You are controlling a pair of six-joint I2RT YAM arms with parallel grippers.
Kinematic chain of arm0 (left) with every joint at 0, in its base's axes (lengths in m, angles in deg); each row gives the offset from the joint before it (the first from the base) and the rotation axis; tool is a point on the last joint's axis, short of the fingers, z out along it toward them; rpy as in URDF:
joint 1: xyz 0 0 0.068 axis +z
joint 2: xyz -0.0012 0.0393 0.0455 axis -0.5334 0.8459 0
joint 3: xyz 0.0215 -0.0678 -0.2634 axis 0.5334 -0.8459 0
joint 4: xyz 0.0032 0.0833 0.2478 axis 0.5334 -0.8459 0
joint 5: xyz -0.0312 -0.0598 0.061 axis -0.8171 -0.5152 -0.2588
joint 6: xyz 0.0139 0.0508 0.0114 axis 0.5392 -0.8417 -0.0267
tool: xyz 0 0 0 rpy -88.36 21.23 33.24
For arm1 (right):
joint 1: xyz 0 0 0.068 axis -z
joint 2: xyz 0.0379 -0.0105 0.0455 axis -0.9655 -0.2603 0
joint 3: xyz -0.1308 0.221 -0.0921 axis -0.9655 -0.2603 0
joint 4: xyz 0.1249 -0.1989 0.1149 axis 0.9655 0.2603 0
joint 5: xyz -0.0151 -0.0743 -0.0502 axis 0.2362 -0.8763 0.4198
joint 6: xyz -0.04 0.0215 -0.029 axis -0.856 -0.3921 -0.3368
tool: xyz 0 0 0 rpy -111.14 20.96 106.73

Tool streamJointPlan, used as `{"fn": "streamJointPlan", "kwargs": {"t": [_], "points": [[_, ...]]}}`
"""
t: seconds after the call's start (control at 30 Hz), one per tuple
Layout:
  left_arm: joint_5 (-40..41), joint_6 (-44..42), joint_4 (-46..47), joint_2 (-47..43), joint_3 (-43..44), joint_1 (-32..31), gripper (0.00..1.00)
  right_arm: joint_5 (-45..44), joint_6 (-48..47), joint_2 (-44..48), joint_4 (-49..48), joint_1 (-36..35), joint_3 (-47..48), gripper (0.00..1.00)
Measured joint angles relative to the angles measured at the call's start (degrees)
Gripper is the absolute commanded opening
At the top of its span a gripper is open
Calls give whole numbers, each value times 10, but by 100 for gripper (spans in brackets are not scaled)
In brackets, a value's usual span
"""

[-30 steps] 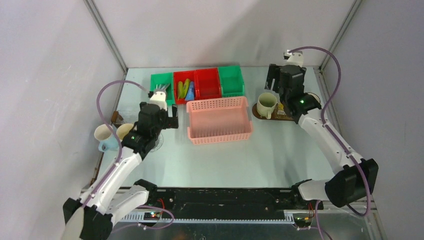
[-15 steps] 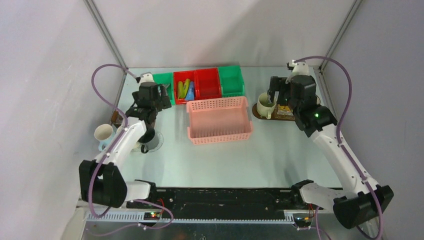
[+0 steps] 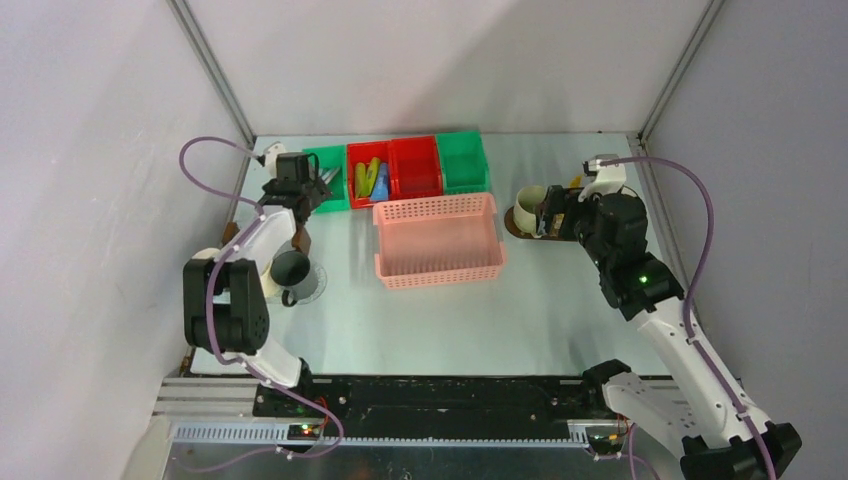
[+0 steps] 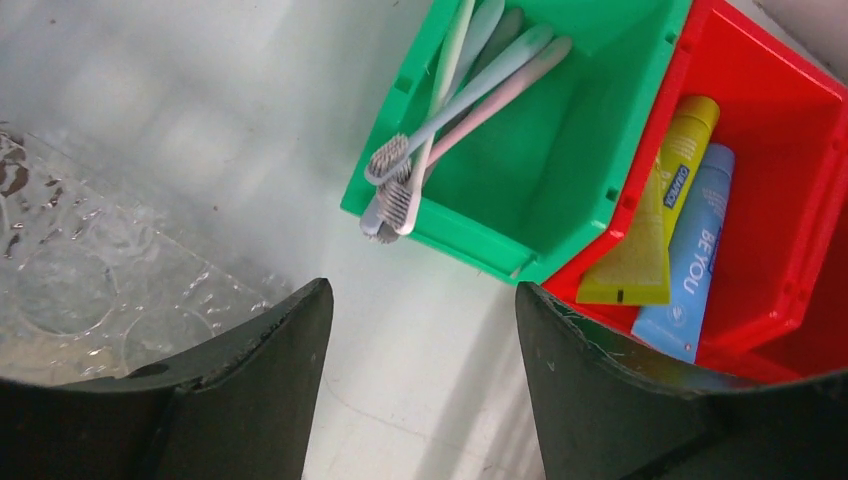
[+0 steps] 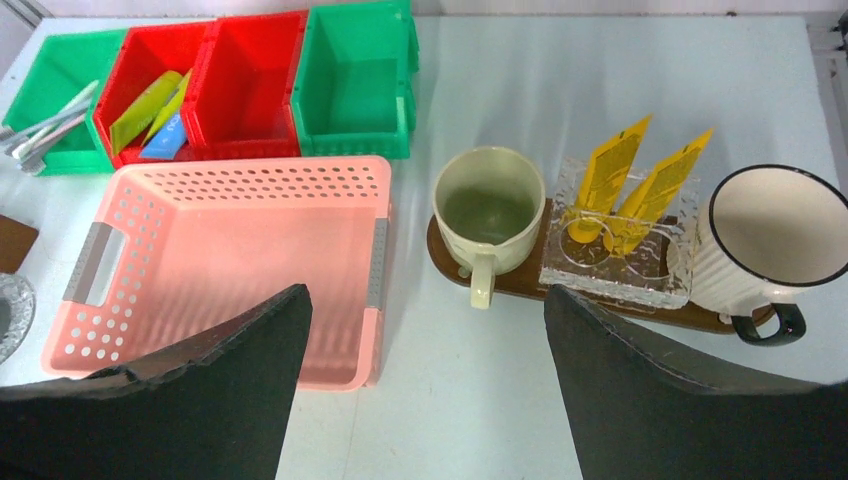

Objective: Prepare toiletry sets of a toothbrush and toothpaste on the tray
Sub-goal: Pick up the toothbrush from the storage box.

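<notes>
The tray (image 5: 515,283), a dark brown board, carries a cream mug (image 5: 489,205), a clear holder (image 5: 615,265) with two yellow tubes (image 5: 625,185), and a white dark-rimmed mug (image 5: 765,245). My right gripper (image 5: 425,292) hovers open on the near side of the tray, nothing between its fingers. Several toothbrushes (image 4: 450,95) lie in a green bin (image 4: 560,170). Beside it, a red bin (image 4: 790,150) holds two yellow toothpaste tubes (image 4: 655,225) and a blue one (image 4: 695,250). My left gripper (image 4: 422,288) is open just short of the green bin, empty.
A pink lattice basket (image 3: 438,240) sits mid-table between the arms. A dark mug (image 3: 290,268) stands on a clear patterned disc (image 3: 310,285) by the left arm. Another red bin (image 5: 250,80) and green bin (image 5: 355,80) stand empty at the back.
My left arm swung back to the green toothbrush bin and its jaws narrowed a little. My right arm drew back from the tray toward the near side, jaws staying wide.
</notes>
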Motion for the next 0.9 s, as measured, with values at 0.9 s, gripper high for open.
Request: {"fn": "streamJointPlan", "kwargs": {"t": [0.9], "points": [[-96, 57, 87, 133, 43, 72, 40, -20, -38, 12, -41, 5, -17, 90]]}}
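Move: The left hand, empty and half open, is short of the green box: the toothbrush heads poking over its near edge are some 6 cm ahead, 2 cm left and 6 cm lower. The green box's middle lies about 12 cm ahead and 1 cm right. The toothpaste tubes are 12 cm ahead and 12 cm right, the clear holder 6 cm back and 11 cm left. From the right hand the toothbrush heads are roughly 18 cm ahead, 50 cm left and 20 cm below. Forward and to the left first, over about 5 cm and sinking only a little, the left hand closes in on the toothbrush heads at the green box's near edge; then it drops steeply some 3 cm, easing back slightly to the right. It rolls its left side down about 10 degrees while the fingers narrow to under half open, one either side of the heads; a touch can't be made out. ##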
